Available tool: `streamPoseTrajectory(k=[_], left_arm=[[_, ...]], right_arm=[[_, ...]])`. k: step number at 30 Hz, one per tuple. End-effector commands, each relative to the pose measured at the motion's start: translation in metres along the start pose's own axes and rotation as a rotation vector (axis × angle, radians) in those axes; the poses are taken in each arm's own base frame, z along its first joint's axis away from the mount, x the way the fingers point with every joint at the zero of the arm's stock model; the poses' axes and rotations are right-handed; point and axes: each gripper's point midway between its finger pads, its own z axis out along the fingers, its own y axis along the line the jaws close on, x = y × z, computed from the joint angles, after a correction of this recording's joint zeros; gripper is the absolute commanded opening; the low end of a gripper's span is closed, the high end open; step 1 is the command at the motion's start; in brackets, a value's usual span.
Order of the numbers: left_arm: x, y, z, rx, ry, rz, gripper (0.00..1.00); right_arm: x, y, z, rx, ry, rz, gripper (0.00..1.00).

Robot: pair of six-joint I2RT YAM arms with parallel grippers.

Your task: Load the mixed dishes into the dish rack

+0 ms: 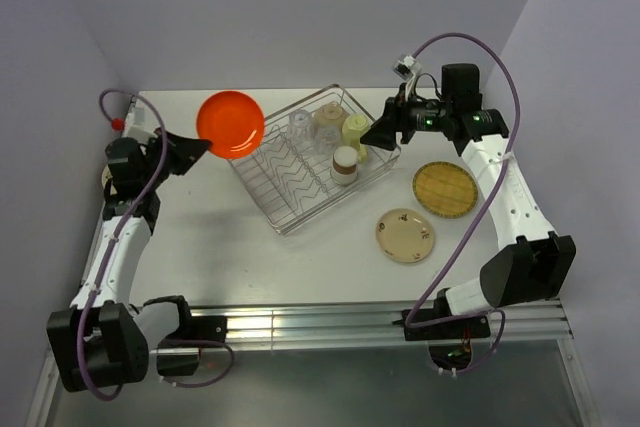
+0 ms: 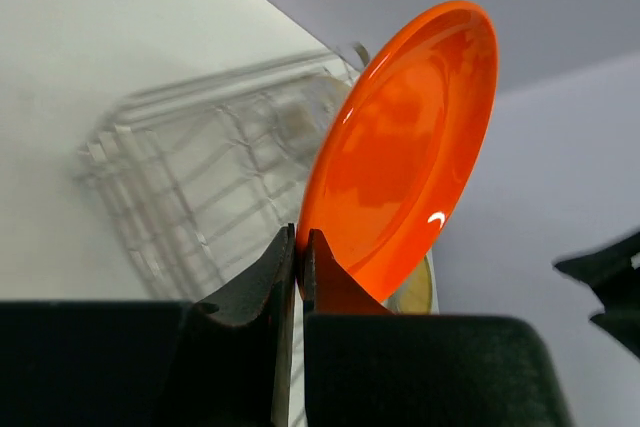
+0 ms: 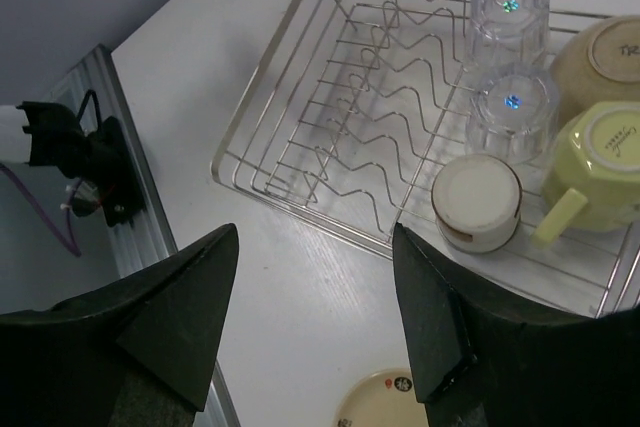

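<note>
My left gripper (image 1: 203, 146) (image 2: 298, 239) is shut on the rim of the orange plate (image 1: 230, 124) (image 2: 405, 147). It holds the plate roughly flat in the air over the left corner of the dish rack (image 1: 285, 229) (image 3: 340, 97). Along the rack's right side stand two upturned clear glasses (image 3: 508, 7) (image 3: 512, 107), a tan bowl (image 3: 600, 57), a pale-green mug (image 1: 355, 129) (image 3: 600, 162) and a brown-and-white cup (image 1: 345, 164) (image 3: 478, 202). My right gripper (image 1: 385, 132) (image 3: 315, 237) hovers open and empty above the rack's right edge.
A yellow woven plate (image 1: 444, 188) and a cream speckled plate (image 1: 405, 235) (image 3: 385, 402) lie on the table right of the rack. The rack's zigzag dividers (image 1: 290, 179) hold nothing. Walls close in behind and on both sides.
</note>
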Motion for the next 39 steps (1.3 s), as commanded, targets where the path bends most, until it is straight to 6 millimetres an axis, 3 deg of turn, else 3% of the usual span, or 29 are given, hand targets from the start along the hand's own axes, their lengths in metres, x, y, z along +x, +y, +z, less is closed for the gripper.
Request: streamPoseTrajectory(k=[1, 3, 7, 15, 19, 27, 39], left_arm=[[0.009, -0.069, 0.006, 0.170, 0.052, 0.165, 0.00], [0.015, -0.073, 0.010, 0.155, 0.065, 0.201, 0.00], [0.016, -0.077, 0.029, 0.114, 0.076, 0.339, 0.00], [0.005, -0.069, 0.070, 0.015, 0.055, 0.620, 0.00], [0.013, -0.070, 0.088, -0.014, 0.028, 0.770, 0.00], [0.007, -0.070, 0.103, -0.023, -0.118, 0.869, 0.00], [0.026, -0.030, 0.122, -0.142, -0.075, 1.040, 0.00]], right_arm=[[-0.036, 0.010, 0.008, 0.008, -0.055, 0.001, 0.71], [-0.043, 0.016, 0.012, -0.007, -0.058, -0.019, 0.71], [-0.039, 0.017, 0.017, -0.024, -0.057, -0.001, 0.71], [-0.007, 0.006, 0.020, 0.022, -0.020, 0.017, 0.71], [0.001, 0.002, 0.016, 0.058, -0.026, 0.018, 0.71], [0.021, -0.012, 0.014, 0.100, -0.017, 0.056, 0.72], [0.029, -0.023, 0.013, 0.116, -0.024, 0.086, 0.72]])
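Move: The left hand already holds the orange plate. The rack's wire plate slots lie about 21 cm to its right, 9 cm farther out and 20 cm below. In the rack, the far glass stands some 28 cm right and 21 ahead of this hand, the near glass about 34 right and 17 ahead, the brown-banded cup roughly 39 right and 10 ahead. From the empty right hand the slots are about 24 cm left, 12 ahead, 27 down. Keep the orange plate pinched by its rim and swing the left gripper right about 7 cm, then carry on forward some 10 cm towards the slots at the rack's left side. Meanwhile roll the wrist some 55 degrees, its left side rising; lift slightly first, then sink to a little below the starting height. Keep the empty right fingers open, rising slightly, then lowering that hand about 5 cm below its start beside the rack. ##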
